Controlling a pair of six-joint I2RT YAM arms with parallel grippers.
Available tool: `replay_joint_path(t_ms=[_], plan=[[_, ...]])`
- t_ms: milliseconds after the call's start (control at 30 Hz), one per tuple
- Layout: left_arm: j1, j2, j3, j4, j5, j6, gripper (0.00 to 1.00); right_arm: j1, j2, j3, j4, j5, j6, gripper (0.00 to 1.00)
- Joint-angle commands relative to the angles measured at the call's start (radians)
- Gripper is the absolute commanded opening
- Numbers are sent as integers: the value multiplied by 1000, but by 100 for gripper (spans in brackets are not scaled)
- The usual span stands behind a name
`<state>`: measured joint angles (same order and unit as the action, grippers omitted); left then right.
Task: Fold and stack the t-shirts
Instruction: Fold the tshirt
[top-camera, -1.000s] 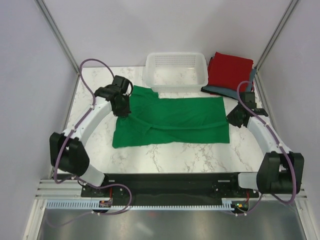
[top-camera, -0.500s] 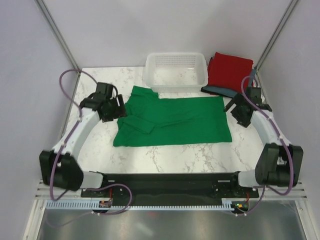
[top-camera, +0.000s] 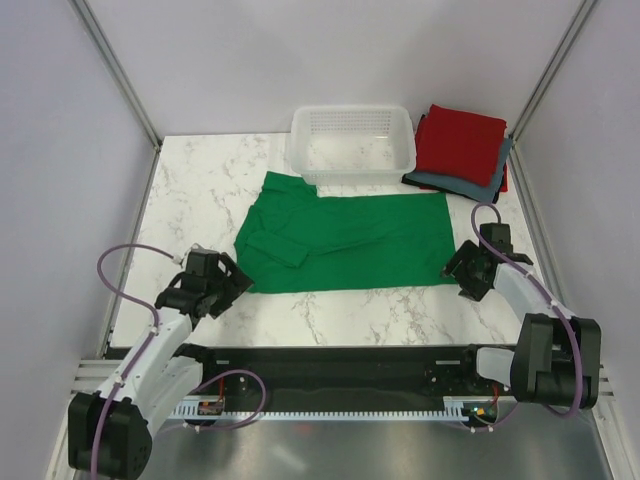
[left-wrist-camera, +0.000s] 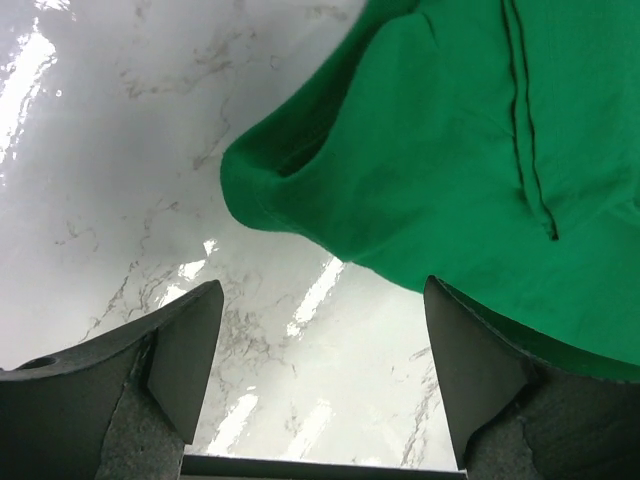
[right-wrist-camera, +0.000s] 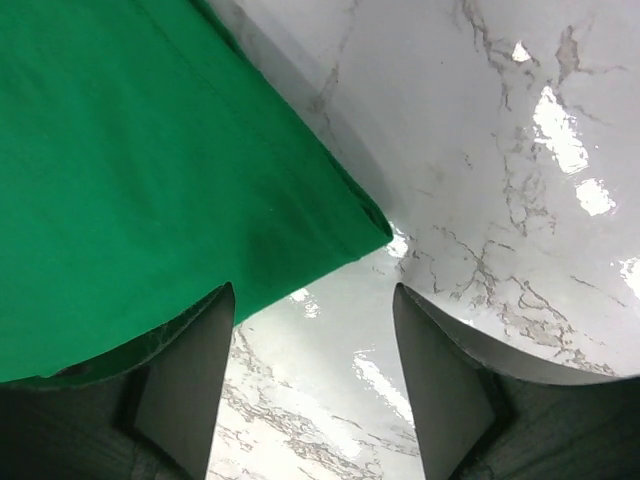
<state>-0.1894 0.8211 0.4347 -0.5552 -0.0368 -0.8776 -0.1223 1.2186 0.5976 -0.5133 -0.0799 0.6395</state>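
A bright green t-shirt (top-camera: 350, 235) lies flat, folded lengthwise, in the middle of the marble table (top-camera: 200, 180). A red t-shirt (top-camera: 462, 140), folded square, rests on a grey-blue one (top-camera: 478, 183) at the back right. My left gripper (top-camera: 220, 287) hovers open just off the green shirt's front-left corner; in the left wrist view the green shirt (left-wrist-camera: 450, 150) lies ahead of the left gripper (left-wrist-camera: 325, 385), with only marble between the fingers. My right gripper (top-camera: 466, 274) stands open at the front-right corner; the green shirt (right-wrist-camera: 150, 170) ends just ahead of the right gripper (right-wrist-camera: 312, 390).
A white mesh basket (top-camera: 352, 140) stands at the back centre, touching the green shirt's far edge. Grey walls close in the table on both sides. Bare marble runs along the front, between the shirt and the arm bases.
Both grippers opened and let go of the green shirt. Both arms pulled back toward the near edge, from the shirt's far sides to its front corners. The shirt now lies flatter.
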Motion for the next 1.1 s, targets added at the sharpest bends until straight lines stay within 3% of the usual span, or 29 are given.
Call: replay_joint_path(t_ms=[0, 133, 267, 367, 400, 467, 500, 600, 833, 1067], plan=[[10, -31, -34, 124, -77, -110, 89, -8, 50, -7, 101, -15, -15, 71], [13, -56, -82, 193, -103, -116, 90, -11, 78, -8, 136, 15, -35, 62], [16, 22, -80, 248, -146, -110, 89, -16, 94, -13, 168, 9, -46, 50], [19, 78, -76, 320, -175, -101, 80, -16, 110, -15, 183, -11, -46, 32], [22, 108, -74, 348, -173, -89, 73, -16, 114, -15, 190, -18, -49, 20], [25, 133, -53, 391, -161, -80, 45, -14, 114, -7, 191, -46, -50, 6], [25, 144, -41, 393, -141, -71, 26, -16, 113, -2, 188, -52, -52, 0], [27, 119, 41, 309, -150, -51, 2, -16, 75, 42, 127, -58, -61, 0], [110, -90, 199, 80, -127, 0, 2, -97, -102, 128, -94, -34, -93, 0], [119, -320, 164, -132, -74, -67, 4, -109, -293, 77, -208, -69, -31, 0]])
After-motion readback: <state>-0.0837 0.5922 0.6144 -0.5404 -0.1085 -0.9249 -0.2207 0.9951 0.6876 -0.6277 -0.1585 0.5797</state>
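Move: The left hand's target, the green t-shirt's near left corner, lies about 4 cm ahead of it, 2 cm to its left and 3 cm below; a loose folded flap lies some 11 cm ahead and 8 cm right. The near right corner is about 3 cm ahead of the right hand, 1 cm to its right and 2 cm below. From that hand the white basket is some 37 cm ahead and 21 cm left, the red folded stack 36 cm ahead and 6 cm right. Both open hands sink a centimetre or two while easing forward onto the shirt's near corners, the left some 4 cm and slightly left, the right about 2 cm, and both shut to pinch the cloth. Then both lift it off the table, the left about 14 cm with its fingers tipping up some 25 degrees, the right about 8 cm and slightly to its right, both drifting back a little towards the base at the end. ##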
